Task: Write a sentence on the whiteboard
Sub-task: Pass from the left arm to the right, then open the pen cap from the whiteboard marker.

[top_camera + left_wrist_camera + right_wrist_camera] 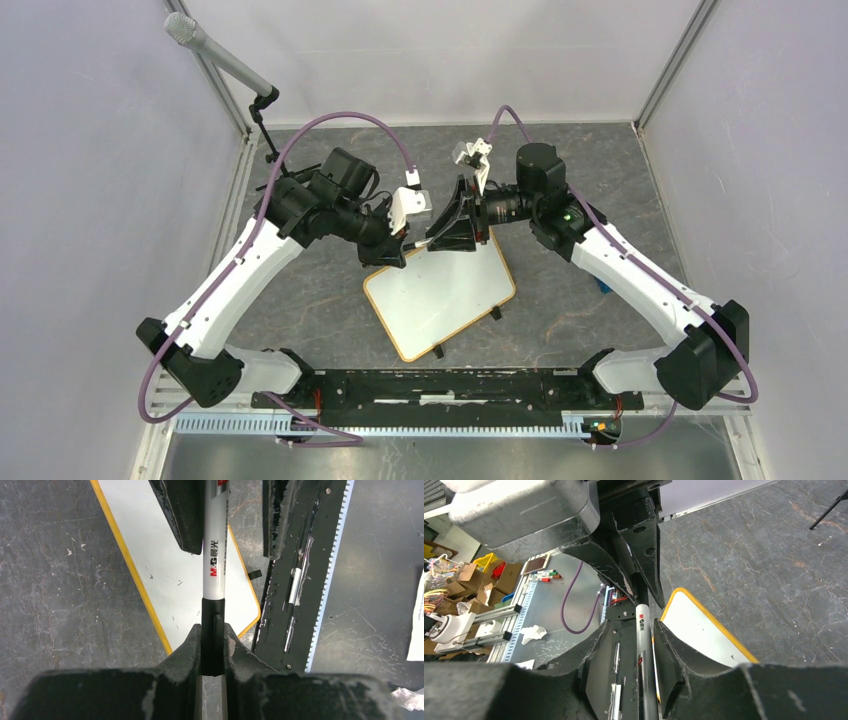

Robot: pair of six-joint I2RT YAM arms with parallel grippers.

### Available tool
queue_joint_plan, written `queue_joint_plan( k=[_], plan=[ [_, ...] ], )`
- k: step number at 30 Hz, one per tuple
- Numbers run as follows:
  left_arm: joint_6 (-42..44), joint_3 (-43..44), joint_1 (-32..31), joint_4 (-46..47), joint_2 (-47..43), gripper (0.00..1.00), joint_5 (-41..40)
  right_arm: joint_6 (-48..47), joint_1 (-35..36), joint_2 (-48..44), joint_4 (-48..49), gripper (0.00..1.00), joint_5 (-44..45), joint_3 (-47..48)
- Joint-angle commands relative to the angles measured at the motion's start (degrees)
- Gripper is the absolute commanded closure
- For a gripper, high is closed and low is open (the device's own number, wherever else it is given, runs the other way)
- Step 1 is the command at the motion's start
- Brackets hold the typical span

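Note:
The whiteboard [440, 300] lies flat and askew on the dark table, with its yellow-tan frame and blank white face also in the left wrist view [165, 555] and the right wrist view [704, 630]. The sentence is out of view; only a few tiny marks show on the board. Above its far corner, a white marker [215, 555] with a black cap hangs level between both grippers. My left gripper [213, 630] [405, 245] is shut on the capped end. My right gripper [631, 623] [440, 238] straddles the white barrel [642, 630], with a gap showing beside one finger [275, 515].
A black rail [440, 385] with the arm bases runs along the near edge. A microphone on a stand [220, 55] leans in at the back left. Cage walls close in both sides. A small blue object [603, 287] lies by the right arm. Crumpled paper [533, 632] lies beyond the rail.

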Motion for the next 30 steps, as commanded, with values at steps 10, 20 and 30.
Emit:
queue_joint_plan(
  k=[10, 20, 30],
  plan=[
    [-4.4, 3.8, -0.7, 1.5, 0.9, 0.98, 2.5, -3.9, 1.5, 0.1, -2.5, 0.68, 3.1, 3.3],
    [-4.4, 2.8, -0.6, 2.2, 0.2, 0.98, 1.2, -4.3, 1.6, 0.4, -3.4, 1.0, 2.0, 4.5],
    [-1.8, -5.0, 1.5, 2.1, -5.1, 0.98, -1.7, -11.1, -4.0, 1.9, -14.4, 1.0, 3.0, 10.8]
  ],
)
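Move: The marker, its black end already pinched by the left hand, slants up to the right: its middle is about 5 cm right of the left hand, 4 cm above and 1 cm ahead. That middle lies between the right hand's half-open fingers, about 1 cm ahead of the right hand point. The whiteboard's centre is about 5 cm ahead of the left hand, 6 cm to its right and 27 cm below. The marker's white barrel is pinched by the right fingers, which close from nearly half open and stop on it just past the left hand's black end, their grip effort rising. The right hand eases only about 1 cm forward, while the left nearly stays in place and keeps its hold. ##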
